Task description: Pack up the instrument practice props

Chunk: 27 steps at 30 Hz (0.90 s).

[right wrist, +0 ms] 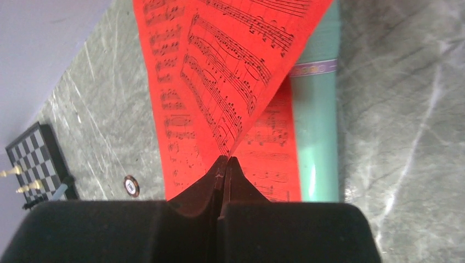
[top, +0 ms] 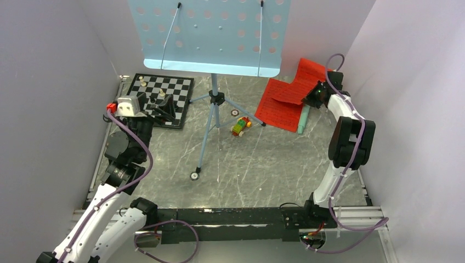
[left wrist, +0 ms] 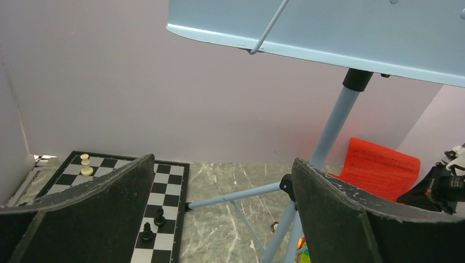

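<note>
The light blue perforated music stand point(top: 211, 35) stands on its tripod point(top: 215, 99) at the back centre; its pole point(left wrist: 329, 137) also shows in the left wrist view. Red sheet-music pages point(top: 282, 104) lie at the back right. My right gripper point(right wrist: 224, 161) is shut on the edge of one red page point(right wrist: 236, 71), which curls up off another page point(right wrist: 274, 148) lying flat. The mint-green microphone point(right wrist: 315, 142) lies partly under the pages. My left gripper point(left wrist: 223, 160) hangs open and empty in front of the chessboard, left of the tripod. The mic stand is not in view.
A chessboard point(top: 159, 98) with pieces lies at the back left. A small multicoloured block toy point(top: 240, 126) and a small round disc point(top: 234, 112) sit right of the tripod. One tripod leg reaches toward the front point(top: 196, 174). Walls close in on three sides.
</note>
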Available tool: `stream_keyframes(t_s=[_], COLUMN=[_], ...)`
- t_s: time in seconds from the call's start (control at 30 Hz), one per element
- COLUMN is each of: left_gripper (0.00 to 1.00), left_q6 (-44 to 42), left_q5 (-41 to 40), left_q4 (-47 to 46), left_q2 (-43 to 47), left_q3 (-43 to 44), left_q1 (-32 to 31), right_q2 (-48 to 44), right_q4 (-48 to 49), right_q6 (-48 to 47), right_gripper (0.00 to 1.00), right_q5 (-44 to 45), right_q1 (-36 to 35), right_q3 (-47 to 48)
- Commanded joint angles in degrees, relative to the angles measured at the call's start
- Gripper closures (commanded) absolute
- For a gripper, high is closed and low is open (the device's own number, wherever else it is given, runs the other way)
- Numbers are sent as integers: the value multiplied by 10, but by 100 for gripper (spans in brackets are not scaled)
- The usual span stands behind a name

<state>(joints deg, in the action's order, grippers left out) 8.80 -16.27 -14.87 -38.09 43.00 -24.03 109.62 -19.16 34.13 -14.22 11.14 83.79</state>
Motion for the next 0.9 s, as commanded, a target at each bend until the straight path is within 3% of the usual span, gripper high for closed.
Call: stream_keyframes(t_s=[0.0,0.27,0.6,0.87], left_gripper=[1,1,1,1], left_q6=[16,23,25,39], left_q5=[16,24,34,44], left_q4=[-3,-4,0,-4], left_q2=[7,8,12,13], left_q3=[-7,-12,-12,-15], left_q1=[-1,-1,0,-1], right_q2=[-13,-24,-51,-78], right_q4=[46,44,87,19], right_q6=[-9,-12,-18,-69], right_gripper=[100,100,100,100], right_q5=[-25,-27,-37,-13], right_q1=[-35,-86,-87,-129], right_q3=[8,11,-116,-70])
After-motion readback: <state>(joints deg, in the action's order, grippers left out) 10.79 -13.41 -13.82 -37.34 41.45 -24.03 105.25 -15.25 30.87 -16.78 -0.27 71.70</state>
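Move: The right gripper, shut on a corner of the second red music sheet, hangs about 10 cm above the table; the middle of the laid sheet is roughly 9 cm to its left and 6 cm ahead. The green microphone lies some 4 cm to its right, level with it; the stand's foot is about 17 cm left and 4 cm back, the toy car about 29 cm left and 5 cm back. From the left gripper the laid sheet is some 50 cm right, 27 cm ahead, 39 cm below. Keep the right gripper shut on the sheet's corner and sweep it left about 9 cm, nearly level, away from the microphone and across the laid sheet, swinging it counter-clockwise some 15 degrees. Then bring it back and down about 5 cm to draw the held sheet over the laid one, and finish with a small lift, drifting farther left. ##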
